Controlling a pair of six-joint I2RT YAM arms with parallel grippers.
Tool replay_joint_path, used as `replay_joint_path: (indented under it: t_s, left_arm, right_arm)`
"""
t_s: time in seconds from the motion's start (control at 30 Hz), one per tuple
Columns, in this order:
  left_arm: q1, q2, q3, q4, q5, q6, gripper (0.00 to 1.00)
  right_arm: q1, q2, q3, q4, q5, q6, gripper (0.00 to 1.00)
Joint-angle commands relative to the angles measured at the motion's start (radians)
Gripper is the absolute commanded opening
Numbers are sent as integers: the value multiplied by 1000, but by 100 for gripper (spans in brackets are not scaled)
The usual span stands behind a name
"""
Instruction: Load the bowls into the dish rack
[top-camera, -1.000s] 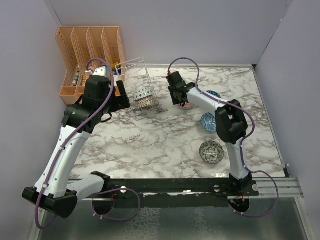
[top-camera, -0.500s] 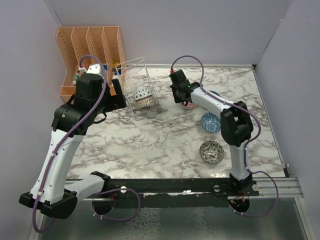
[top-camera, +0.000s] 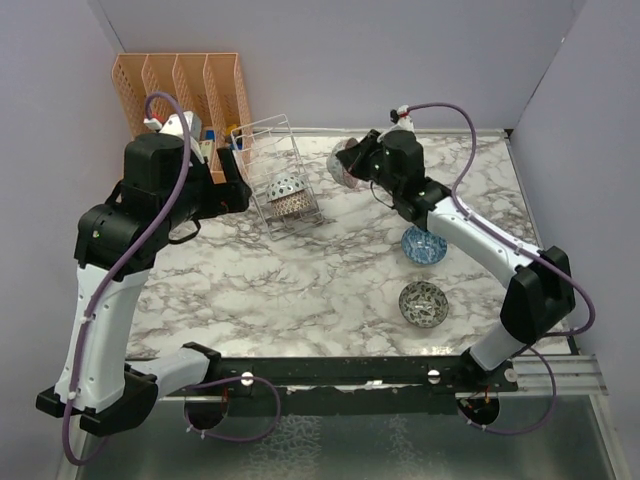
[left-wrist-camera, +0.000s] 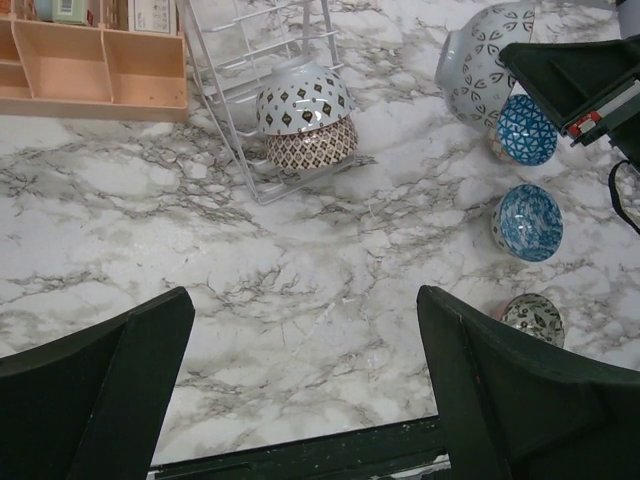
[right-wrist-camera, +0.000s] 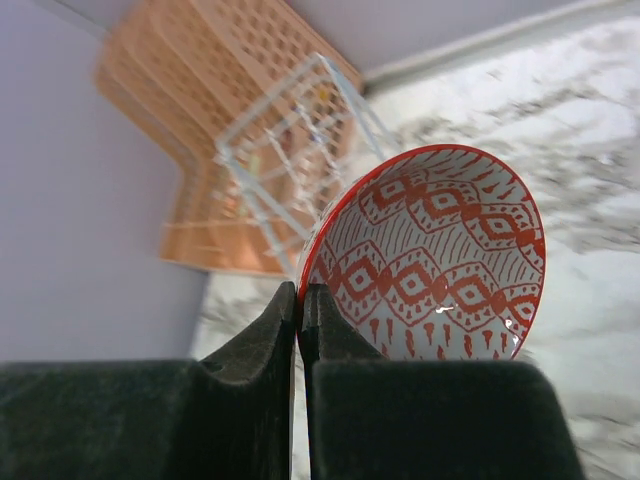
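Note:
My right gripper (right-wrist-camera: 300, 300) is shut on the rim of a red-patterned bowl (right-wrist-camera: 440, 260), which it holds tilted in the air. From above, that bowl (top-camera: 345, 160) hangs just right of the wire dish rack (top-camera: 262, 140). Two bowls lie in the rack, a white one with dark diamonds (left-wrist-camera: 300, 100) over a brown one (left-wrist-camera: 312, 145). On the table stand two blue bowls (left-wrist-camera: 527, 130) (left-wrist-camera: 527, 222) and a dark grey-green bowl (top-camera: 423, 303). My left gripper (left-wrist-camera: 305, 330) is open and empty, high above the marble, left of the rack (left-wrist-camera: 225, 95).
A peach slotted organiser (top-camera: 180, 90) stands against the back-left wall, just left of the rack. Grey walls close in the left, back and right sides. A black rail (top-camera: 350, 372) runs along the near table edge.
My right gripper closed on the red bowl's rim, lifted it off the table and swung it up beside the rack. My left arm rose and drew back to the left.

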Motion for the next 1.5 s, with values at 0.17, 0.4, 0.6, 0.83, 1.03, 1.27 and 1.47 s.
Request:
replay_joint_path:
  t_s: [0.17,0.4,0.6,0.83,1.03,1.27,1.47]
  left_arm:
    - [-3,-49,106,-100,52,53,98]
    - [-3,-99,44,-112,85,48,98]
    - [-3,-102,49,-131,80,77,99]
    - [-3,-107,46,-141,86,111,99]
    - [-6,-110,27,-132,95,127,99]
    - [-15,-110,16,-138,91,141,99]
    - [-18,-113,10,-143,86,146,99]
  right_arm:
    - [174,103,8,760,298,290,1]
    - [289,381,233,1048,511,257,1]
    - [338,534,319,1145,652,310,1]
    - [351,599,302,1187,731,348,1]
    - [355,653,307,1163,763,449,1]
    - [356,711,334,1126,783,547,1]
    - [358,743,346,1115,795,579,1]
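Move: Off to the right hand's left, with the red-patterned bowl already pinched by its rim, lies the dish rack's free slot: about 17 cm left, 8 cm ahead and roughly 16 cm below. The white bowl in the rack sits some 14 cm left and 3 cm ahead; the brown bowl about 13 cm left and 2 cm back, both 17 to 19 cm lower. From the left hand the slot is about 21 cm ahead, 7 cm right and 29 cm below. Carrying the red-patterned bowl up and left in an arc, the right hand rises over 9 cm, travels about 16 cm left to above the rack, then sinks some 11 cm towards the slot beyond the white bowl, edging forward. It rolls left side up by roughly 50 degrees, turns clockwise, and keeps its rim pinch. The empty, open left hand draws back. ##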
